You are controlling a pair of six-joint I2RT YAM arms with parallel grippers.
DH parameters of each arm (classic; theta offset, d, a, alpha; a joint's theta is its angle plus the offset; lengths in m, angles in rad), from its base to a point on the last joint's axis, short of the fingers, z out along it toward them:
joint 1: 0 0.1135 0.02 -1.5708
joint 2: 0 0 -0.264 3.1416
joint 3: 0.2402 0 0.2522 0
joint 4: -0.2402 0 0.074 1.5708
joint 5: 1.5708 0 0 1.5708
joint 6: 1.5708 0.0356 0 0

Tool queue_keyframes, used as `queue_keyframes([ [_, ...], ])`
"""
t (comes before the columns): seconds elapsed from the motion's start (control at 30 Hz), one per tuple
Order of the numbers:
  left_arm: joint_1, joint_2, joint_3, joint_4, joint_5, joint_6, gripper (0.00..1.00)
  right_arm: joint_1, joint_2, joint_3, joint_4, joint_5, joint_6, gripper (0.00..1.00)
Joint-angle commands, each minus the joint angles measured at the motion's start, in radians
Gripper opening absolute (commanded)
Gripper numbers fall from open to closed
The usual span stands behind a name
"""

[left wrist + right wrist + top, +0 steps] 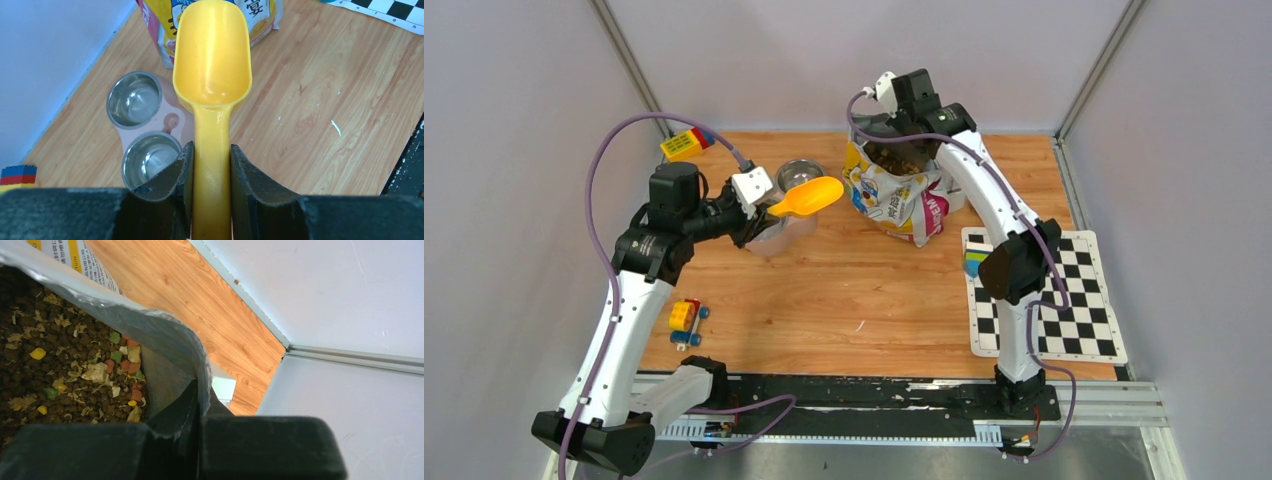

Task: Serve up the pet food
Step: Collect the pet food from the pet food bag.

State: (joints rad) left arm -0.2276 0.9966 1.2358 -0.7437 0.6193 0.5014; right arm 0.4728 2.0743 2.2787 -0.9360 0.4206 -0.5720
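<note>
The pet food (55, 365) is brown kibble with coloured bits, lying inside the open yellow-and-white bag (894, 195) at the back of the table. My right gripper (200, 395) is shut on the bag's silver-lined rim (165, 335), with one finger inside the bag and one outside. In the top view that gripper (902, 122) sits at the bag's far edge. My left gripper (211, 155) is shut on the handle of an empty yellow scoop (212, 55). It holds the scoop (809, 196) above the table, left of the bag and over the pink double steel bowl (172, 117), whose two cups look empty.
A yellow toy block (686, 144) lies at the back left and a small toy car (686, 320) at the front left. A checkerboard mat (1044, 295) with a small block (973, 262) on it covers the right side. Walls close in on three sides.
</note>
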Motion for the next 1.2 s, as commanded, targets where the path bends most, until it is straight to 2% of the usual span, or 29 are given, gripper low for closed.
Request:
queue_keyframes([
  [0.0,0.005,-0.001,0.006,0.045,0.014,-0.020,0.00,-0.053,-0.088,0.151,0.322,0.168,-0.126,0.00],
  [0.3,0.005,0.000,0.011,0.042,0.013,-0.026,0.00,-0.084,-0.099,0.212,0.375,0.181,-0.165,0.00],
  [0.37,0.005,0.002,0.011,0.044,0.015,-0.027,0.00,-0.081,-0.115,0.168,0.377,0.179,-0.155,0.00],
  [0.5,0.005,0.003,0.010,0.047,0.014,-0.032,0.00,-0.053,-0.198,-0.038,0.375,0.151,-0.092,0.00],
  [0.73,-0.005,0.023,0.019,0.063,0.014,-0.079,0.00,0.076,-0.346,-0.326,0.366,0.134,0.011,0.00],
  [0.87,-0.051,0.052,0.051,0.036,-0.035,-0.076,0.00,0.136,-0.368,-0.354,0.311,0.118,0.062,0.00],
  [1.17,-0.139,0.114,0.132,-0.011,-0.087,-0.090,0.00,0.174,-0.320,-0.369,0.281,0.102,0.166,0.00],
])
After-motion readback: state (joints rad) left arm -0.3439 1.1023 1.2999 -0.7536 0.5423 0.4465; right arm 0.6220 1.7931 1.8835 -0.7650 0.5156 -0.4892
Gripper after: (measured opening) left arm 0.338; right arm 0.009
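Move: Pinching the rim of the pet food bag, the right hand has the bag's middle about 8 cm back, 5 cm left and 14 cm below it. The white container stands some 7 cm right, 3 cm back and 17 cm below this hand. From the left hand with the yellow scoop, the bag is about 14 cm ahead, 24 cm right and 17 cm down; the twin bowls sit 15 cm straight ahead, 28 cm below. Keeping its closed pinch on the bag's rim, the right hand first pulls right, up and slightly forward by about 5 cm, then swings back and left roughly 10 cm over the bag, drawing the rim towards the robot. Late on, the left hand, still gripping the empty scoop, starts some 3 cm right towards the bag. ##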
